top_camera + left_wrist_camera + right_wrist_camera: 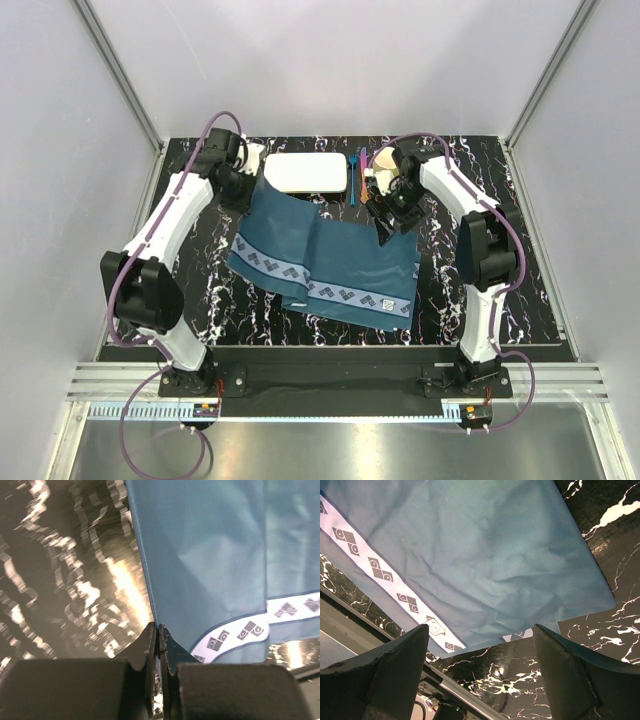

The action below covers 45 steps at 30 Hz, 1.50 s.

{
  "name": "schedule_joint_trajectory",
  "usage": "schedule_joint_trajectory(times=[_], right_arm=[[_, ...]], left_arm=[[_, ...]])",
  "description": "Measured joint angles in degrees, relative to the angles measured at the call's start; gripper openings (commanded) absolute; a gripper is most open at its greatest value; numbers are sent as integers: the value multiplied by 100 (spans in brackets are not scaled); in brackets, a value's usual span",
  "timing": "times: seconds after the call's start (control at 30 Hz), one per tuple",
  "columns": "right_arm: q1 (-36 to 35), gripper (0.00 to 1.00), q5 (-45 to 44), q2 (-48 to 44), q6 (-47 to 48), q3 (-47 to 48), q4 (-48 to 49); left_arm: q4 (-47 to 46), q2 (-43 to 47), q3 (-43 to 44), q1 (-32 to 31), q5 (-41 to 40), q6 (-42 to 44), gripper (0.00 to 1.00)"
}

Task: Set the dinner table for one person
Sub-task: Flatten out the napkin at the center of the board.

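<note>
The dinner table (pixel 480 290) is a black top with white veins. A teal-blue cloth placemat (pixel 330 255) with a white patterned band lies slanted across its middle. My left gripper (pixel 258 188) is shut on the placemat's back left corner, which is lifted and creased. In the left wrist view the jaws (pixel 158 630) pinch the cloth's edge (pixel 210 555) above the table (pixel 65 580). My right gripper (pixel 383 228) is at the placemat's back right corner. In the right wrist view it (pixel 480 630) is open and empty, above the cloth (pixel 470 555) and table (pixel 600 630).
A white rectangular plate (pixel 305 172) lies at the back centre, just behind the placemat. A blue utensil (pixel 352 182) and an orange one (pixel 363 160) lie to its right. A cream object (pixel 383 178) is partly hidden behind my right wrist. Grey walls enclose the table.
</note>
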<state>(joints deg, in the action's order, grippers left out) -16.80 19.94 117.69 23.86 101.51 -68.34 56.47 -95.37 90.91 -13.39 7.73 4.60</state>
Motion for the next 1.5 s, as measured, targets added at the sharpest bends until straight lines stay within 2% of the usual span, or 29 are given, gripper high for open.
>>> schedule_joint_trajectory(times=[0.37,0.73,1.03,1.5], right_arm=[[7,91,-4,-74,11,-68,20],[7,90,0,-103,17,-107,33],[7,90,-4,-181,22,-223,66],[7,90,-74,-330,28,-293,79]], left_arm=[[181,306,-35,396,-999,345,6],[219,282,-249,501,-1257,769,7],[240,-127,-481,507,-1414,1056,5],[216,-640,-787,374,-2474,1685,3]])
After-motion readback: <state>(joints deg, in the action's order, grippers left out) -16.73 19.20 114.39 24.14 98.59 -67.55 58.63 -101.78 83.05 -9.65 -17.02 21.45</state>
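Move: The napkin's left edge, already pinched in the left fingers, is headed for the bare board about 12 cm to that hand's left, 2 cm nearer the base and some 16 cm below. The white plate lies about 16 cm ahead and 11 cm right of the left hand, the blue fork about 14 cm ahead and 24 cm right, both some 17 cm below. From the right hand, that bare spot is about 46 cm left, 1 cm back and 7 cm down. The napkin's left edge stays pinched in the shut left fingers as the left hand draws it left, away from the folded part, rising slightly at first. The hand then sinks towards the bare board while still easing left, about 11 cm left and 7 cm down in all, its wrist rolling some 30 degrees so the fingertips swing out to the left. ##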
